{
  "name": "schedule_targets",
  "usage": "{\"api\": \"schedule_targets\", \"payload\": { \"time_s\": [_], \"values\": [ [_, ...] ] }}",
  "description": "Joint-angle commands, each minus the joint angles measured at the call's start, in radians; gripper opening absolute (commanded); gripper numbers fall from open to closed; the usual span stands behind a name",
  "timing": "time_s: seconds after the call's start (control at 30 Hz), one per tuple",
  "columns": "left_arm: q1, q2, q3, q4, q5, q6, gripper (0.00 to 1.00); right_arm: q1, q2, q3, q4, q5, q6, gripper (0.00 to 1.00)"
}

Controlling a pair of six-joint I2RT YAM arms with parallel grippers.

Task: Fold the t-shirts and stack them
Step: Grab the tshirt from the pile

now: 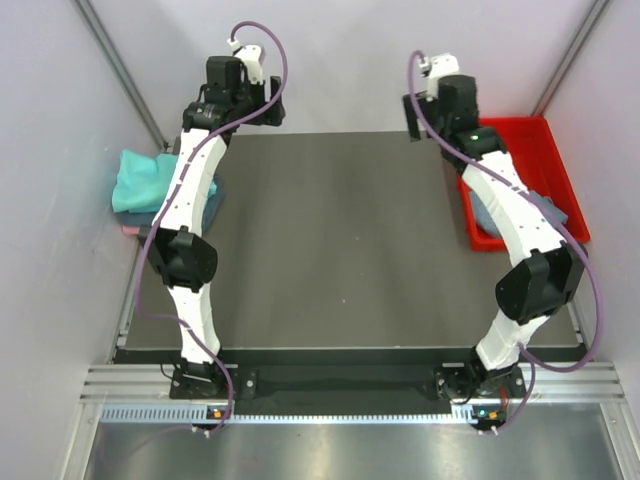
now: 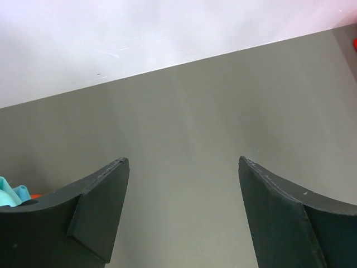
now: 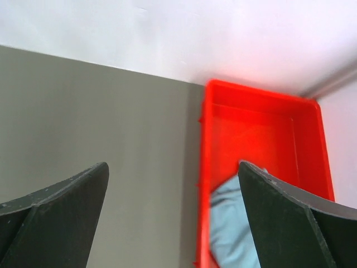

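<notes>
A bright teal t-shirt [image 1: 140,178] lies bunched on a pile at the table's left edge, with a pink one [image 1: 131,229] showing beneath it and a blue edge [image 1: 216,196] beside the left arm. A sliver of the teal t-shirt [image 2: 10,192] shows at the lower left of the left wrist view. A grey-blue t-shirt [image 1: 489,214] [image 3: 230,223] lies crumpled in the red tray [image 1: 530,140] [image 3: 245,95]. My left gripper [image 1: 258,100] [image 2: 183,163] hangs open over bare table at the far left. My right gripper [image 1: 424,108] [image 3: 173,165] hangs open at the far right, above the tray's left wall. Neither holds anything.
The dark table [image 1: 340,240] spreads between the two arms. White walls close in the back and both sides, with metal struts [image 1: 125,80] in the corners. The tray sits against the right edge.
</notes>
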Motion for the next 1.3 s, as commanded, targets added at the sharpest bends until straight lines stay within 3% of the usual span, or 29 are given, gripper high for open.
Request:
{"api": "schedule_targets", "payload": {
  "time_s": [0.0, 0.1, 0.27, 0.6, 0.83, 0.93, 1.03, 1.07, 1.13, 1.27],
  "values": [
    [-0.006, -0.007, 0.004, 0.028, 0.000, 0.013, 0.84, -0.161, -0.023, 0.031, -0.074, -0.089, 0.076, 1.00],
    [-0.008, -0.001, -0.002, 0.022, 0.007, 0.010, 0.84, -0.272, -0.016, -0.016, -0.105, -0.188, 0.093, 1.00],
    [-0.008, 0.008, -0.025, 0.016, 0.030, 0.007, 0.82, -0.410, 0.012, -0.133, -0.135, -0.218, 0.110, 0.97],
    [-0.018, 0.002, -0.039, 0.011, 0.035, 0.013, 0.82, -0.604, 0.122, -0.268, -0.156, -0.362, 0.110, 0.99],
    [-0.019, -0.014, -0.044, 0.011, 0.027, 0.021, 0.82, -0.688, 0.242, -0.259, -0.127, -0.345, 0.007, 1.00],
    [-0.018, -0.017, -0.045, 0.010, 0.026, 0.024, 0.82, -0.697, 0.283, -0.233, -0.128, -0.311, -0.040, 0.95],
    [-0.019, -0.015, -0.044, 0.011, 0.024, 0.026, 0.83, -0.699, 0.308, -0.216, -0.128, -0.317, -0.056, 0.70],
    [-0.018, -0.014, -0.044, 0.013, 0.024, 0.024, 0.83, -0.694, 0.308, -0.211, -0.128, -0.316, -0.053, 0.36],
    [-0.018, -0.009, -0.042, 0.011, 0.026, 0.024, 0.83, -0.687, 0.299, -0.200, -0.125, -0.298, -0.045, 0.00],
    [-0.018, 0.003, -0.042, 0.010, 0.030, 0.019, 0.83, -0.664, 0.238, -0.148, -0.127, -0.308, -0.011, 0.00]
  ]
}}
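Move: The t-shirt the right hand is going for lies crumpled in the red bin, about 26 cm to its right, some 9 cm back towards the base and nearly 29 cm below. The bin's middle is roughly 4 cm back and 27 cm right of this hand; the bin's left wall runs much closer, only about 10 cm to the right. From the left hand that t-shirt is far off, around 63 cm right, 14 cm back and 29 cm down. Rightward first, fast and nearly level, the right hand sweeps over the bin's left wall, then curves down and slightly back, some 28 cm right and 28 cm down in all. Its open fingers tip down about 40 degrees and turn clockwise, then shut, pinching a fold of the t-shirt, and the hand begins to rise. The left hand, empty and open, sinks about 3 cm. ##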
